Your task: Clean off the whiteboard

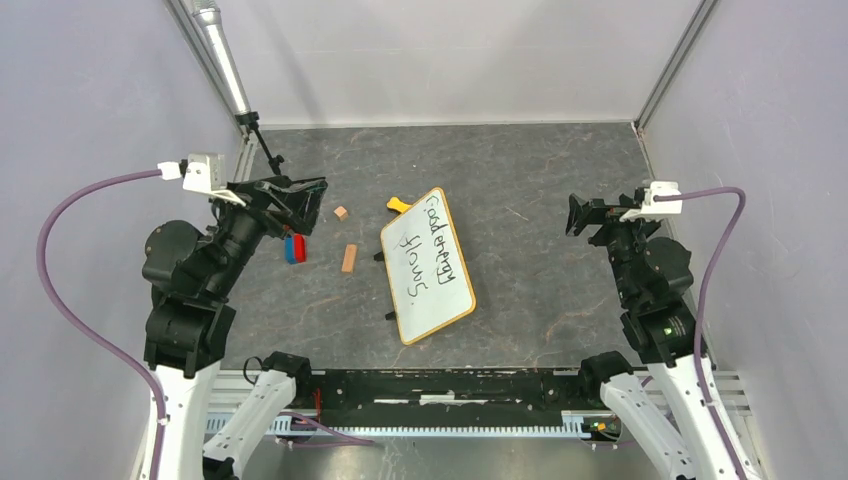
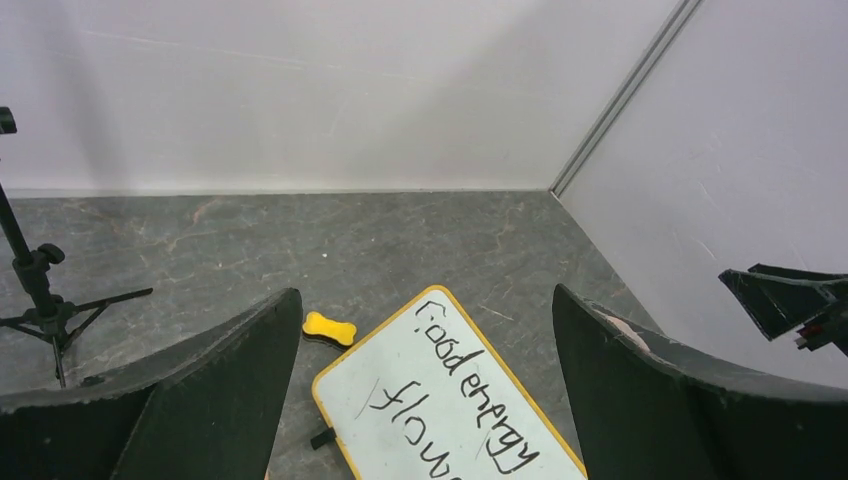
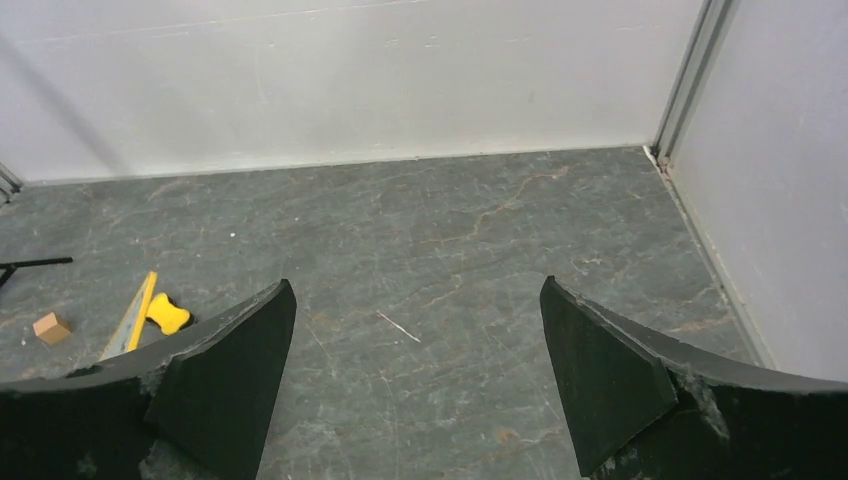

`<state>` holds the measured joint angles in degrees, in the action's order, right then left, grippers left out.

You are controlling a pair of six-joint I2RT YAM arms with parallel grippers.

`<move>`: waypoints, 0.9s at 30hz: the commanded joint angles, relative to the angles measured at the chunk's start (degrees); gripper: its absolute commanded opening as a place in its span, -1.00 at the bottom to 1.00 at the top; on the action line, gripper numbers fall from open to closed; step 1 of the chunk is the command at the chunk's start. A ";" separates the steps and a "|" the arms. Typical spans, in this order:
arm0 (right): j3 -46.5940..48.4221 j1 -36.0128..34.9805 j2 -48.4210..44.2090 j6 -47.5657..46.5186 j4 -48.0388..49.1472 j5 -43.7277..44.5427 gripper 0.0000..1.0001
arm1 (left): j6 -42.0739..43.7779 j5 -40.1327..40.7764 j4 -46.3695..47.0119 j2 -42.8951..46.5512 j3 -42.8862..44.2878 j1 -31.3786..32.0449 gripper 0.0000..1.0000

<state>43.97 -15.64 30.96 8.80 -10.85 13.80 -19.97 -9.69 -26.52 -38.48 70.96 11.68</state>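
Note:
The whiteboard [image 1: 428, 266] lies flat mid-table, tilted, with a yellow frame and black handwriting. It also shows in the left wrist view [image 2: 440, 410], and its edge in the right wrist view [image 3: 130, 315]. A yellow bone-shaped eraser [image 1: 398, 205] lies at its far left corner, seen too from the left wrist [image 2: 329, 327] and the right wrist [image 3: 168, 313]. My left gripper [image 1: 300, 205] is open and empty, held above the table left of the board. My right gripper [image 1: 580, 216] is open and empty, right of the board.
A red and blue block [image 1: 294, 248] and two small wooden blocks [image 1: 348, 257] [image 1: 341, 212] lie left of the board. A black stand [image 1: 262, 140] rises at the back left. White walls close the table on three sides.

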 commanded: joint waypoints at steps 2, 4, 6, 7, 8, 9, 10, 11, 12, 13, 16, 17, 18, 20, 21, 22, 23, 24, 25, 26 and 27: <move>-0.63 0.06 4.28 5.30 10.34 -1.79 0.96 | -0.29 -2.22 -2.09 -2.14 -0.43 -0.33 0.99; -0.08 0.09 7.06 7.69 15.79 -3.92 0.96 | 0.60 -3.55 -4.60 -3.73 -0.28 -0.34 0.99; 0.55 0.07 10.17 9.87 20.84 -5.90 0.96 | 1.60 -4.09 -7.51 -5.08 -0.20 -0.34 0.99; 1.23 0.10 12.09 11.02 23.11 -6.34 0.96 | 2.00 -3.82 -8.96 -5.67 -0.25 -0.34 0.99; 2.10 0.08 14.06 11.92 24.93 -6.33 0.96 | 2.27 -3.59 -10.14 -6.14 -0.53 -0.33 0.99; 2.95 -0.05 15.82 12.57 26.21 -6.22 0.96 | 2.38 -3.50 -10.94 -6.63 -0.91 -0.34 0.99; 4.05 -0.07 18.13 13.31 27.41 -6.12 0.96 | 2.44 -3.48 -11.66 -7.09 -1.51 -0.34 0.99; 4.86 -0.07 20.00 13.86 28.18 -5.88 0.96 | 2.56 -3.89 -12.07 -7.52 -2.09 -0.34 0.99; 5.80 -0.17 22.21 14.47 28.98 -5.76 0.96 | 2.80 -4.59 -12.33 -8.21 -2.54 -0.32 0.99; 6.47 -0.21 24.38 15.00 29.57 -5.84 0.96 | 2.83 -5.12 -12.49 -8.83 -3.10 -0.34 0.99; 7.19 -0.35 28.92 15.39 31.18 -7.67 0.96 | 1.27 -5.83 -12.29 -11.93 -4.10 -0.34 0.99; 6.76 -0.52 30.08 14.66 31.54 -8.36 0.96 | 0.15 -6.03 -12.10 -13.46 -4.16 -0.34 0.99; 6.11 -0.57 31.01 13.78 31.60 -8.67 0.96 | -1.56 -5.96 -11.97 -15.20 -4.16 -0.34 0.99; 5.08 -0.52 32.35 11.72 30.30 -7.79 0.96 | -5.40 -6.19 -11.37 -18.85 -3.78 -0.34 0.99; 4.95 -0.54 32.89 11.02 28.89 -6.86 0.96 | -7.45 -6.46 -10.57 -20.34 -3.81 -0.34 0.99; 4.91 -0.51 33.48 10.29 27.41 -5.71 0.96 | -10.57 -6.56 -9.17 -22.48 -4.01 -0.30 0.99; 4.78 -0.53 34.00 9.75 26.42 -5.04 0.96 | -13.46 -6.58 -7.40 -24.26 -4.32 -0.30 0.99; 4.49 -0.54 34.30 9.13 25.61 -4.59 0.96 | -16.63 -6.50 -5.75 -26.45 -4.58 0.00 0.99; 3.93 -0.53 34.58 8.92 25.25 -4.34 0.96 | -19.47 -5.73 -4.17 -28.83 -4.57 0.56 0.95; 3.15 -0.53 34.65 8.91 25.31 -4.09 0.96 | -21.35 -3.83 -3.74 -31.01 -3.92 1.93 0.92; 2.06 -0.53 34.70 8.92 25.71 -4.04 0.96 | -22.47 -0.25 -3.82 -33.56 -2.63 3.61 0.91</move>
<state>48.36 -16.03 65.43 19.86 15.11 7.92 -30.15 -14.48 -35.57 -65.25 66.94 11.94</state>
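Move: The yellow eraser lies about 25 cm ahead of the left hand, 8 cm to its right and 43 cm below. The whiteboard's middle is some 8 cm ahead and 18 cm right of that hand; the wooden cube is about 22 cm ahead and 5 cm left, the flat wooden block 8 cm ahead and 1 cm left, all similarly low. From the right hand, the eraser is about 21 cm ahead, 38 cm left and 32 cm below; the board's middle 4 cm ahead and 30 cm left. Towards the eraser and the board's upper end, the left hand swoops down about 19 cm, reaching 9 cm forward and slightly right, mostly late on, while the wrist tips the open fingers down by some 45 degrees. The right hand, also open, reaches 13 cm forward and 7 cm left, rolling its left side up slightly, then sinks about 5 cm as the reach slows. Neither touches anything. ##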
